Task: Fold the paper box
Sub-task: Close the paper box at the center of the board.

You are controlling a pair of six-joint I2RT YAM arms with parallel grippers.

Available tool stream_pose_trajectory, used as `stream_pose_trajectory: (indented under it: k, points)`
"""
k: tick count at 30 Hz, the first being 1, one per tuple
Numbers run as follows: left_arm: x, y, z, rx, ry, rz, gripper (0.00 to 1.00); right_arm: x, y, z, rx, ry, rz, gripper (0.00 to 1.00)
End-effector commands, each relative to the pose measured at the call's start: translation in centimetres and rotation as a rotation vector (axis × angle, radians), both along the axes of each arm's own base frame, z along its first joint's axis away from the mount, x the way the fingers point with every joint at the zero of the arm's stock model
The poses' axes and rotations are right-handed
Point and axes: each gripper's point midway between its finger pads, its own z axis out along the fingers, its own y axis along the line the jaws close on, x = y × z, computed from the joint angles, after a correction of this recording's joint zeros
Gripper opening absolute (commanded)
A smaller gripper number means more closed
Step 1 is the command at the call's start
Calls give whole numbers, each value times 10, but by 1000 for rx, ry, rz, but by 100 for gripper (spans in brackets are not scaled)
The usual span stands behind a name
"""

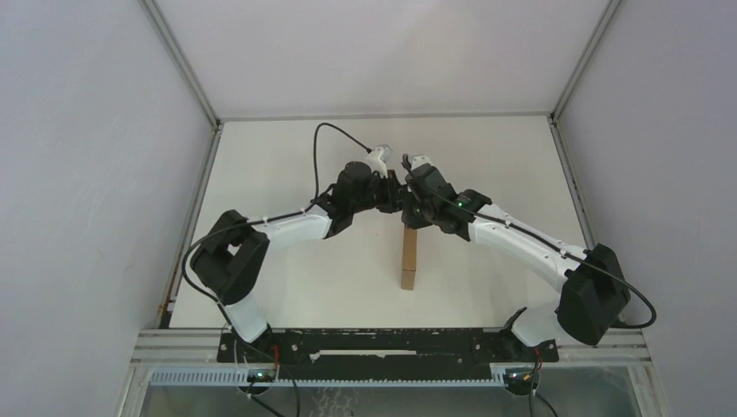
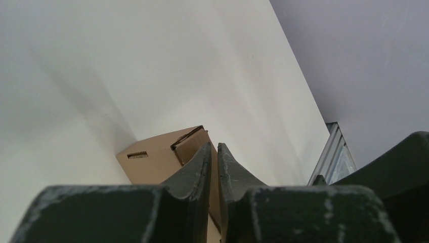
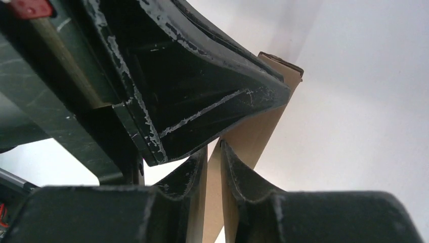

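The paper box (image 1: 408, 256) is plain brown cardboard, seen edge-on as a narrow strip running from the grippers toward the near side of the table. Both grippers meet at its far end. My left gripper (image 1: 393, 198) (image 2: 214, 146) has its fingers almost together with a thin cardboard edge between them; a box panel with a slot (image 2: 157, 162) lies just beyond. My right gripper (image 1: 409, 210) (image 3: 213, 144) is shut on a cardboard flap that rises between its fingers, and the brown panel (image 3: 255, 134) continues past them. The left gripper's dark finger (image 3: 202, 91) crowds in close above.
The white table (image 1: 287, 156) is enclosed by grey walls and aluminium frame posts (image 1: 182, 61). A black cable (image 1: 317, 156) loops above the left arm. A metal rail (image 1: 391, 343) with the arm bases runs along the near edge.
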Motion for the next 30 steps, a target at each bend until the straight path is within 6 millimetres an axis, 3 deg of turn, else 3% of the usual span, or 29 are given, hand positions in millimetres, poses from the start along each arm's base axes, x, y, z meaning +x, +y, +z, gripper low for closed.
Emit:
stream_pose_trajectory:
  k: [1, 4, 6, 10, 14, 18, 24, 30]
  points:
    - [-14, 17, -37, 104, 71, 6, 15, -5, -3, -9, 1, 31, -12, 23]
    - [-15, 17, -36, 101, 71, 7, 15, -5, -3, 6, 28, -4, -11, 23]
    - [-14, 17, -31, 95, 63, 7, 16, -5, -4, 26, 70, -50, -8, 26]
    - [-13, 17, -11, 89, 30, 8, 21, -2, -15, 66, 108, -143, -34, 43]
    - [-8, 23, 12, 107, -16, 22, 31, 1, -25, 89, 107, -180, -51, 55]
    - [-3, 23, 30, 109, -46, 20, 37, 4, -28, 77, 61, -150, -48, 62]
    - [4, 27, 47, 112, -78, 19, 38, 9, -27, 58, 22, -111, -65, 63]
    - [0, 47, 19, 142, -36, 54, 38, 12, -32, 49, 20, -82, -77, 64]
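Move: The paper box stands on its long edge, running forward-back beneath both grippers. Its middle lies about 8 cm back, 1 cm right and 8 cm below the left gripper; from the right gripper it is about 3 cm back, 1 cm left and 7 cm below. The left gripper itself sits some 5 cm forward, 1 cm left and 1 cm above the right one, near the box's far end. Lift the right gripper off the box's top edge by about 7 cm, opening it wide and drifting a couple of centimetres right, then sink it again some 3 cm beside the box, still clear of it. Meanwhile draw the left gripper about 3 cm left, rising slightly, opening partway and rolling its left side up a little. ##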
